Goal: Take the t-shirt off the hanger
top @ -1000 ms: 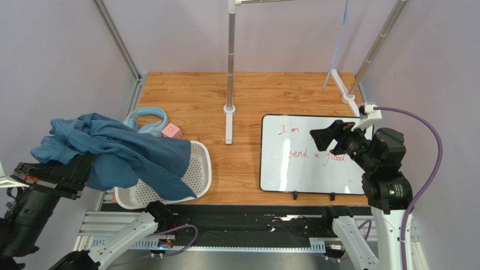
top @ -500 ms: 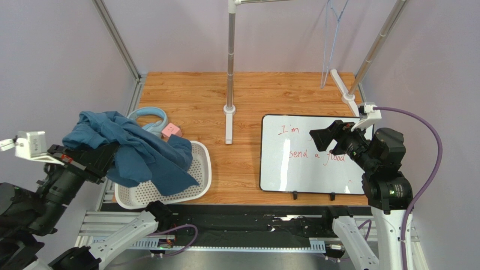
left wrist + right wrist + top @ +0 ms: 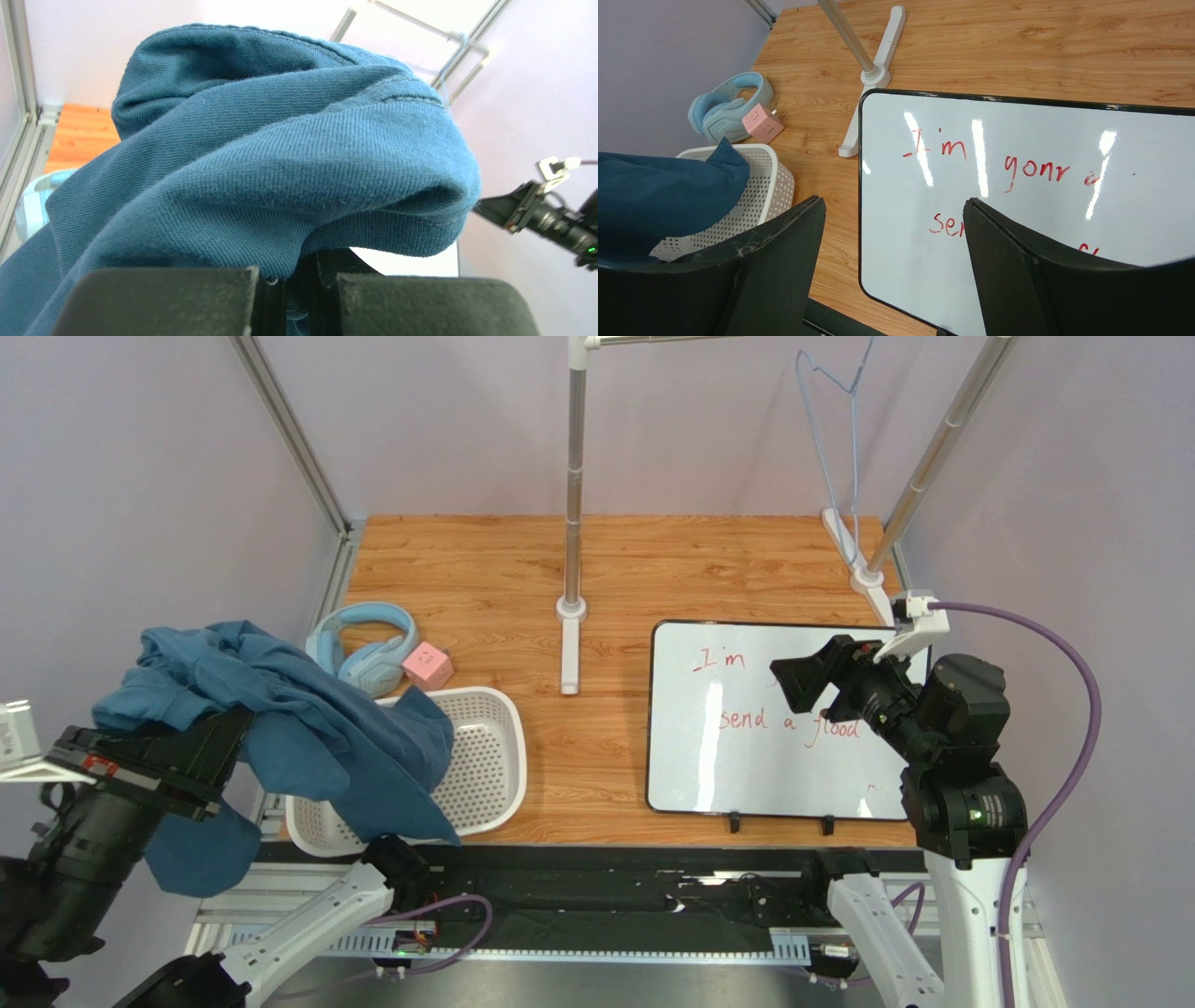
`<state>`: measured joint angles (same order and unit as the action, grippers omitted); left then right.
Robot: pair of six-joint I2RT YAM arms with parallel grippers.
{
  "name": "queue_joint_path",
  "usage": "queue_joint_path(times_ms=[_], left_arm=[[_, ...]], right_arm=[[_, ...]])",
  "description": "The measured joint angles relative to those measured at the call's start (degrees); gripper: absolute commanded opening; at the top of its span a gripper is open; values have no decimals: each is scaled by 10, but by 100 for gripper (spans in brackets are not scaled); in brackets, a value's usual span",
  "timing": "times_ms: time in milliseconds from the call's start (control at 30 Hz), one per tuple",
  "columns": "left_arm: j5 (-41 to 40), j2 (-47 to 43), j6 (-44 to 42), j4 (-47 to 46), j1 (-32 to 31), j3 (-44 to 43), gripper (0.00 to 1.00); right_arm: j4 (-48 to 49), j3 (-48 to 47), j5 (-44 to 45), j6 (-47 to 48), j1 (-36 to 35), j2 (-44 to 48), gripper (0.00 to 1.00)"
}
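The dark teal-blue t-shirt (image 3: 302,735) hangs bunched from my left gripper (image 3: 232,732) at the left, draped over the near-left part of the white basket (image 3: 484,756). In the left wrist view the shirt (image 3: 281,161) fills the frame and my left gripper (image 3: 298,280) is shut on a fold of it. The thin pale-blue hanger (image 3: 831,420) hangs bare from the rack at the back right, clear of the shirt. My right gripper (image 3: 800,679) is open and empty above the whiteboard (image 3: 758,721), as the right wrist view (image 3: 892,231) shows.
Pale-blue headphones (image 3: 362,647) and a pink cube (image 3: 428,667) lie behind the basket. A grey rack pole (image 3: 574,476) stands on a white foot at mid-table, a slanted pole (image 3: 933,455) at the back right. The whiteboard (image 3: 1032,189) bears red writing.
My left gripper has swung left and back toward the near edge with the shirt, uncovering more of the basket. The bare hanger has swung on the rack. The right arm has not moved.
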<state>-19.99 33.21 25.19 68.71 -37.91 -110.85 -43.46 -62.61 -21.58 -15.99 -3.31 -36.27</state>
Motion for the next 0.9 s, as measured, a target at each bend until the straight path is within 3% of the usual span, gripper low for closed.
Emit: queue_joint_path(times_ms=[267, 600, 900], left_arm=[[-17, 19, 0, -17, 0, 129, 0], [-118, 184, 22, -42, 2, 218, 0], [-169, 53, 151, 19, 30, 414, 0]], right_arm=[[0, 0, 0, 0, -1, 0, 78], [-1, 0, 6, 5, -13, 0, 78], [-2, 0, 15, 9, -21, 4, 79]])
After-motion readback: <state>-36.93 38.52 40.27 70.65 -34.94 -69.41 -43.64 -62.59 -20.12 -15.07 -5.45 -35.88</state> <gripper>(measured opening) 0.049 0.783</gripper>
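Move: The left hand, still gripping the bunched t-shirt, is high up: the white basket it is bringing the shirt to has its middle about 13 cm ahead, 7 cm to the right and some 47 cm below. From that hand, the headphones lie about 28 cm ahead and 4 cm left, the pink cube about 26 cm ahead and 5 cm right, both on the table. From the right hand the basket is roughly 46 cm left, 2 cm back and 29 cm below. Sweeping forward, down and to the right, the left hand swings the t-shirt about 15 cm out towards the basket. It then draws back some 4 cm and a little left while sinking on, about 23 cm down in all, tipping the fingers down by nearly 40 degrees and turning counter-clockwise some 20. The fingers stay shut on the cloth. ##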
